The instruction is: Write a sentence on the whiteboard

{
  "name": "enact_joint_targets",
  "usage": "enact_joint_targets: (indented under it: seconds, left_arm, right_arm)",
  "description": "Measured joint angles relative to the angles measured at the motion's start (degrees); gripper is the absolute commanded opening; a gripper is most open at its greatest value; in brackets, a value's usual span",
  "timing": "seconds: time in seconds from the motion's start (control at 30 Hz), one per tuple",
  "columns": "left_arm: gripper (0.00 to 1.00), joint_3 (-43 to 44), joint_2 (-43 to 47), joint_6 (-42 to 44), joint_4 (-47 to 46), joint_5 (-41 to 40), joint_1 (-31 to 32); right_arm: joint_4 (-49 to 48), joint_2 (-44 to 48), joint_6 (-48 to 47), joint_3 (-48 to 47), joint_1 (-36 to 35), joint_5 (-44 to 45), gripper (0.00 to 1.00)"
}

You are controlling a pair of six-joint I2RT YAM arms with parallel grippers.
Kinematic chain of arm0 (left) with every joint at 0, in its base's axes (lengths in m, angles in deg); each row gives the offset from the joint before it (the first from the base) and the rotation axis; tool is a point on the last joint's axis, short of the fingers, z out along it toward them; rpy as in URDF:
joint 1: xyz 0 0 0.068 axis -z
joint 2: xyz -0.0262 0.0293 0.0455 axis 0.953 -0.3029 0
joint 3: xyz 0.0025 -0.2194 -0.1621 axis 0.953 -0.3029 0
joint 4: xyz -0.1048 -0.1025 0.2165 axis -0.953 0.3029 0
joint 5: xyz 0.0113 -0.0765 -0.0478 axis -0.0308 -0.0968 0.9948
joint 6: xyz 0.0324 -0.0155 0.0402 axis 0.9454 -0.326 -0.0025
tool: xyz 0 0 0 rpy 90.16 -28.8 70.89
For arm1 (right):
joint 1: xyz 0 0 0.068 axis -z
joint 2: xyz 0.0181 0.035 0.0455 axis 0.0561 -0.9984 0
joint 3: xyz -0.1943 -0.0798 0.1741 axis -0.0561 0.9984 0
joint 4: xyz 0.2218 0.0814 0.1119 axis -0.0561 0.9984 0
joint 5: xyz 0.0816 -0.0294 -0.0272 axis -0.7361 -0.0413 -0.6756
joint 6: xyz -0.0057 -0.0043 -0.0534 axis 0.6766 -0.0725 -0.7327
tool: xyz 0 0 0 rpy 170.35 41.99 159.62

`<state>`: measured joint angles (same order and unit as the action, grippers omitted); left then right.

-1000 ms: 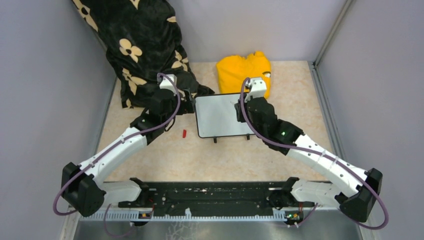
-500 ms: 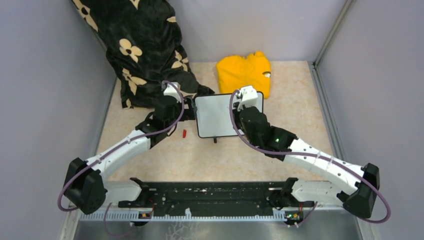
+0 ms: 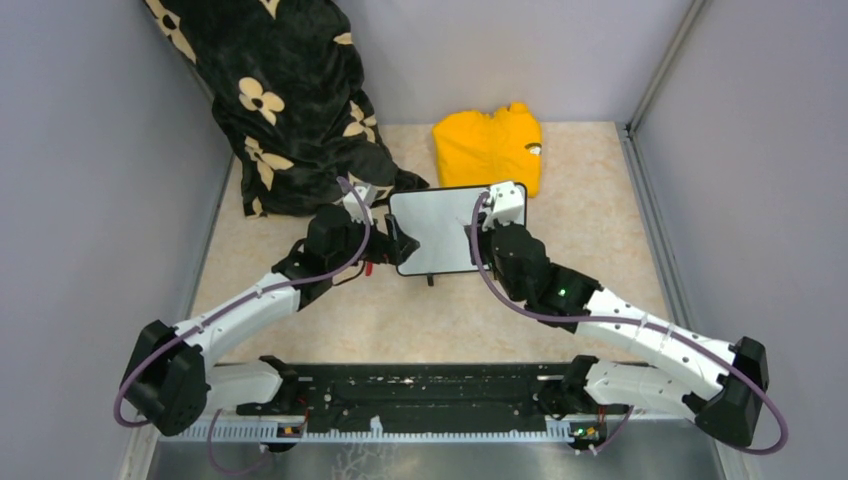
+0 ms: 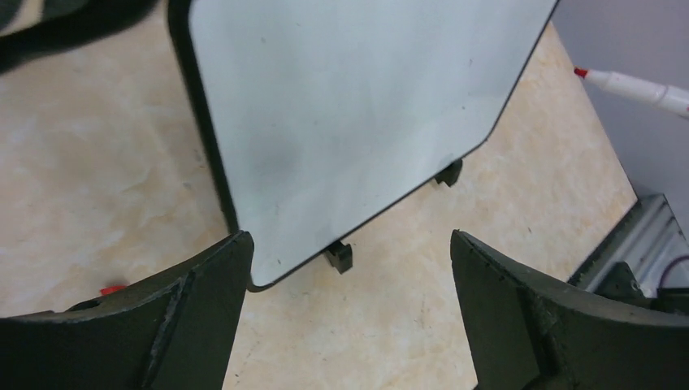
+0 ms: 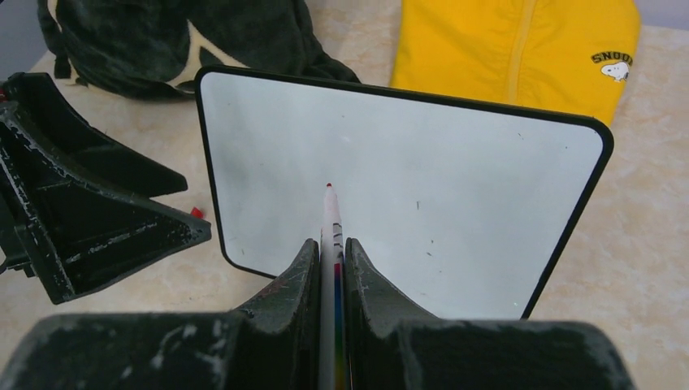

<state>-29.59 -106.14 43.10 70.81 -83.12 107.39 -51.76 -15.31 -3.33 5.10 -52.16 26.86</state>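
Observation:
The whiteboard stands propped up mid-table on little black feet, and its face is blank white. No sentence is in view. My right gripper is shut on a slim white marker, whose red tip points over the board's left half. In the top view my right gripper hovers just right of the board's middle. My left gripper stands wide open at the board's near left corner, with one finger beside the rim and nothing held. The marker also shows in the left wrist view.
A yellow garment lies just behind the board. A black blanket with cream flowers is heaped at the back left. A small red cap rests on the table left of the board. Grey walls close in the table.
My left gripper has slid right and nearer, up to the board's left corner. My right gripper has stayed over the board with the marker still in it.

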Motion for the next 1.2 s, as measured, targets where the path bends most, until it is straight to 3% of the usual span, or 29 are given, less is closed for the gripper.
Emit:
enact_joint_targets:
  seconds: [0.17,0.3,0.47,0.9,1.2]
  left_arm:
    - [0.87,-0.59,-0.74,-2.14,0.33,1.51,3.23]
    - [0.8,-1.53,-2.08,-3.17,2.29,-2.51,9.64]
    - [0.74,-1.53,-6.54,-4.15,3.74,-6.86,13.0]
    - [0.65,0.79,-16.57,-6.1,4.68,-13.57,15.61]
    - [0.66,-0.04,-10.88,-5.84,4.44,-16.39,15.78]
  right_arm:
    - [-0.63,2.58,-0.39,1.64,-0.02,1.36,0.0]
    - [-1.27,4.63,-1.05,2.32,0.0,3.37,0.0]
    - [-1.92,6.4,-1.6,2.36,0.0,5.38,0.0]
    - [-1.46,7.04,-1.62,2.38,0.0,6.71,0.0]
    - [-1.79,7.48,-1.99,2.62,0.0,6.82,0.0]
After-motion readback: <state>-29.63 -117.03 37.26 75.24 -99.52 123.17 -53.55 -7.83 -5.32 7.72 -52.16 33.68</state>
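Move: The left gripper's fingers stand wide open above the whiteboard's lower left part: its left foot lies about 5 cm to the right, only 1 cm ahead and some 14 cm below, and the board's middle about 7 cm ahead, 10 cm right and 9 cm down. The red marker cap is 10 cm left, 3 cm ahead and 15 cm below. For the right hand, holding the marker, the board's middle lies roughly 10 cm ahead and 17 cm below. Bring the left gripper back and to the right first, then sink it in front of the whiteboard's lower edge by its left foot, about 11 cm down in all, tipping the fingers downward and closing them to about two-thirds open; finish by lifting 3 cm. Meanwhile draw the right hand some 4 cm right and a little up, tilting its fingers slightly up and clockwise, marker still pinched. ##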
